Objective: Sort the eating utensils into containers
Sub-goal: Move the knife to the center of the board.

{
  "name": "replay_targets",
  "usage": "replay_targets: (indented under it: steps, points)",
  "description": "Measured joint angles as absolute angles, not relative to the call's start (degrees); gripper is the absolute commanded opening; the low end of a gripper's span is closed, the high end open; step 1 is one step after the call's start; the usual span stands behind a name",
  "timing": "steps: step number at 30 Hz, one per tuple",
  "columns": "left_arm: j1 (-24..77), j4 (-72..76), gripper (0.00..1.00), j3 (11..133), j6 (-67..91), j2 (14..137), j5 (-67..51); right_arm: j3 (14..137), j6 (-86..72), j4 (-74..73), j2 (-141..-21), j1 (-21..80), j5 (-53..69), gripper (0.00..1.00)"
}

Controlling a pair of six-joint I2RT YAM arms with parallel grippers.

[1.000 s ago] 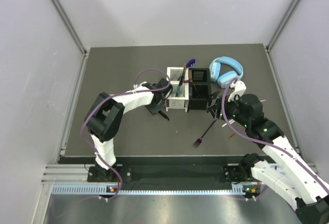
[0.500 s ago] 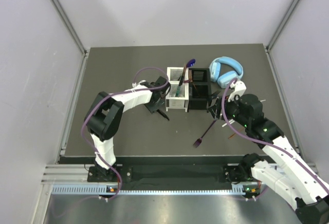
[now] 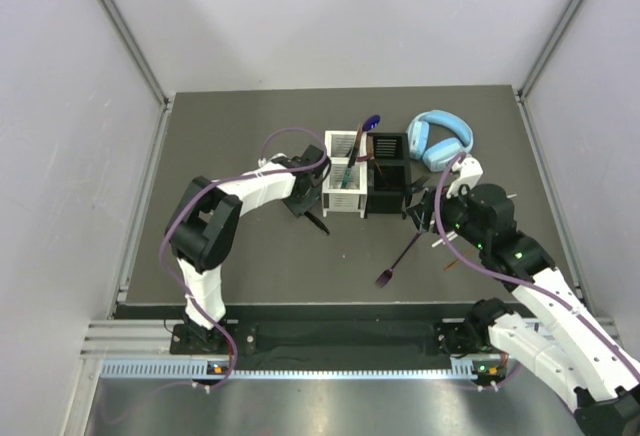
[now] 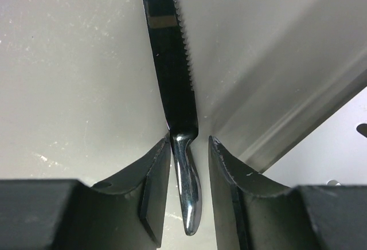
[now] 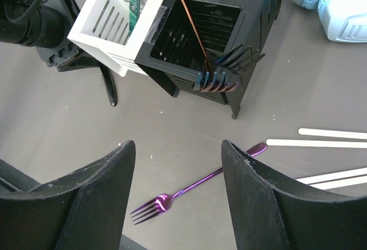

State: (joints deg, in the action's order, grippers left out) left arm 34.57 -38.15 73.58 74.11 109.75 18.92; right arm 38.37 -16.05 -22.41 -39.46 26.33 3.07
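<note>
A dark knife [image 4: 172,72] with a serrated blade points away from my left gripper [image 4: 190,140], and its shiny rounded handle end sits between the jaws. The jaws are open, with a narrow gap on the right side. From above, that gripper [image 3: 304,207] sits just left of the white container [image 3: 343,202], next to the black container [image 3: 388,202]. My right gripper [image 5: 178,147] hangs open over a purple fork [image 5: 189,190] on the table. A green-handled knife [image 5: 135,9] stands in the white container [image 5: 100,29]. A brown stick [image 5: 189,26] leans in the black container [image 5: 189,78].
Light-blue headphones [image 3: 438,139] lie at the back right of the black container. Pale white sticks [image 5: 321,143] lie on the table right of the fork. A purple-blue spoon [image 3: 370,122] sticks out between the two containers. Iridescent tines [image 5: 217,81] rest against the black container's corner.
My left wrist has edged slightly toward the far side beside the white container, with the dark knife still at its tip. The right arm has barely moved.
</note>
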Motion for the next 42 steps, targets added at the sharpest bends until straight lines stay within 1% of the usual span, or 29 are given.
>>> replay_targets:
  steps: [11,17,25,28,29,31,32,42]
  points:
    - [34.3,-38.6,0.36,72.1,73.5,108.9,15.7,38.4,-16.1,-22.4,-38.5,25.9,2.5,0.62]
    - [34.0,-40.9,0.35,73.6,72.5,109.4,14.6,38.4,-16.1,-22.5,-38.2,25.6,2.4,0.63]
    - [30.8,-41.2,0.33,72.4,71.6,109.4,10.7,38.4,-16.1,-22.8,-37.9,25.6,2.4,0.63]
    - [30.1,-41.8,0.25,72.3,70.9,109.3,10.3,38.4,-16.1,-23.1,-37.4,25.5,2.4,0.63]
    - [30.0,-42.0,0.12,72.3,70.5,109.3,10.3,38.4,-16.1,-23.2,-37.2,25.4,2.4,0.63]
    - [30.0,-42.0,0.05,72.3,70.0,109.3,10.3,38.4,-16.1,-23.3,-37.2,25.3,2.4,0.63]
    - [30.0,-42.0,0.0,72.2,69.8,109.3,10.2,38.4,-16.1,-23.4,-37.2,25.3,2.4,0.63]
    - [29.6,-36.8,0.0,67.4,67.7,106.1,8.8,38.4,-16.1,-23.6,-36.9,24.9,2.4,0.63]
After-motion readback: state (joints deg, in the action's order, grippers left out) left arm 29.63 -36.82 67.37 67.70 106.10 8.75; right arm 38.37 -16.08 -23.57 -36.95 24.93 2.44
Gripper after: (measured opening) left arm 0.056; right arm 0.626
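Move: The knife lies almost under my left hand, its neck between my open fingers, its middle about 3 cm ahead, 2 cm left and 1 cm lower; the handle runs out back and to the right. From that hand the white container stands some 7 cm ahead and 8 cm right, the black container about 8 cm ahead and 17 cm right. From my right hand the knife is roughly 11 cm ahead, 27 cm left and 19 cm down. With the fingers around the knife's neck, I draw my left hand back about 2.5 cm, then ease it left some 2 cm, away from the white container. I sink nearly 1 cm and tip the fingers up to 10 degrees nearer to straight down. Only then do I shut them, pinching the knife just on the handle side of its neck. ##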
